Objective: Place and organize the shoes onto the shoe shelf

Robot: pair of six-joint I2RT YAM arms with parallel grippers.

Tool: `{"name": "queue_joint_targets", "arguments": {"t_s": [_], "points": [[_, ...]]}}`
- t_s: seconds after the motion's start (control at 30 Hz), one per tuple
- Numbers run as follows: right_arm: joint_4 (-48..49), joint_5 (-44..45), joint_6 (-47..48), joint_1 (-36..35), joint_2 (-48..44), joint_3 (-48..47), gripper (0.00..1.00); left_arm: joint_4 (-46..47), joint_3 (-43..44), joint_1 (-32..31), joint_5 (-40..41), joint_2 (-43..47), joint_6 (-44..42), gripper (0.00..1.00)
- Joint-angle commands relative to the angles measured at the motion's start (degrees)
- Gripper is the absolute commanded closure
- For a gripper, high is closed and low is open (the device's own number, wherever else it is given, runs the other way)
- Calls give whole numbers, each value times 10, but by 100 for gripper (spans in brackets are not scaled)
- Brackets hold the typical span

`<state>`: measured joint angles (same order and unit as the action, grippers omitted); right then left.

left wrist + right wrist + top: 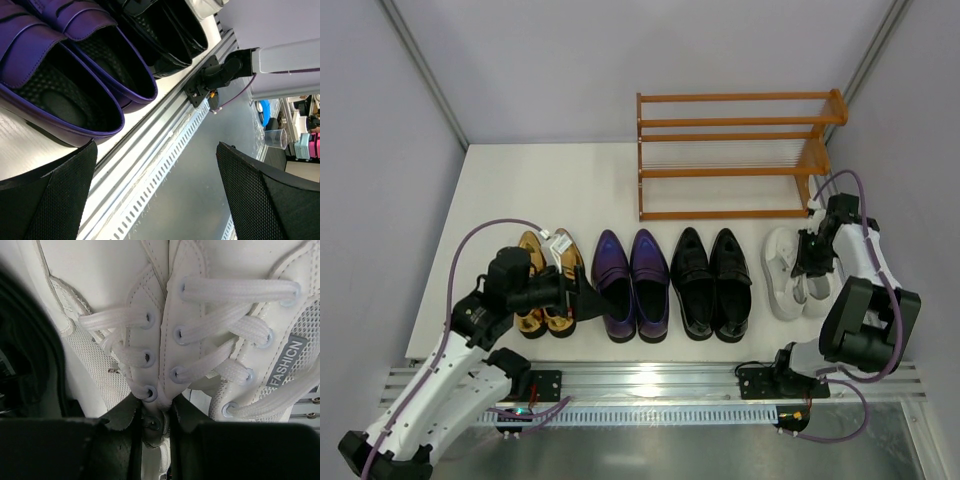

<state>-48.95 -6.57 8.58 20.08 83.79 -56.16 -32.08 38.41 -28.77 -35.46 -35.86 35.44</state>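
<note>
The orange-brown shoe shelf (735, 150) stands empty at the back of the white table. Four pairs lie in a row in front of it: gold loafers (545, 280), purple loafers (630, 285), black loafers (712, 283) and white sneakers (790, 270). My left gripper (588, 300) is open and empty, high above and between the gold and purple pairs. Its wrist view shows the purple loafers (60, 75) and black loafers (165, 30) past the spread fingers (45, 200). My right gripper (810, 265) is shut (157, 420), pinching the inner lace edges of both white sneakers (200, 340) together.
An aluminium rail (650, 375) runs along the table's near edge and carries both arm bases. The right arm's base (220, 75) shows in the left wrist view. Grey walls close in left, right and behind the shelf.
</note>
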Motion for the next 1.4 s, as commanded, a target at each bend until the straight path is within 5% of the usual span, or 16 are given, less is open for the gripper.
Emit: {"name": "queue_joint_targets", "arguments": {"t_s": [0.0, 0.27, 0.97, 1.37], "points": [[19, -39, -23, -29, -93, -30, 96, -11, 17, -1, 13, -12, -13, 0], [49, -22, -47, -59, -140, -30, 96, -10, 42, -2, 46, -36, -24, 0], [261, -6, -84, -120, 112, -130, 96, 45, 68, -1, 108, -108, 9, 0], [314, -29, -82, -129, 123, -149, 96, 79, 68, -2, 115, -128, 46, 0]]}}
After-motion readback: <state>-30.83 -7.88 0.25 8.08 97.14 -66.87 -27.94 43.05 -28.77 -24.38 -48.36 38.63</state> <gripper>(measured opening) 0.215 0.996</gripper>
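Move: The right hand already grips the pair of white shoes. The place they are headed for, the right-hand part of the shoe shelf's lower tier, lies about 19 cm ahead, 7 cm to its left and slightly lower. The black loafers stand some 22 cm to the right hand's left and 4 cm back, a little lower. From the left hand, that shelf part is roughly 25 cm ahead, 40 cm to the right and well below. Still pinching both white shoes together by their inner lace edges, the right hand raises them about 5 cm while drifting left. It then carries them forward some 12 cm to the shelf's front rail, sinking back to its starting height, its fingertips swinging forward about 15 degrees. The left hand, open and empty, eases 6 cm forward beside the purple loafers, turning slightly counter-clockwise. ##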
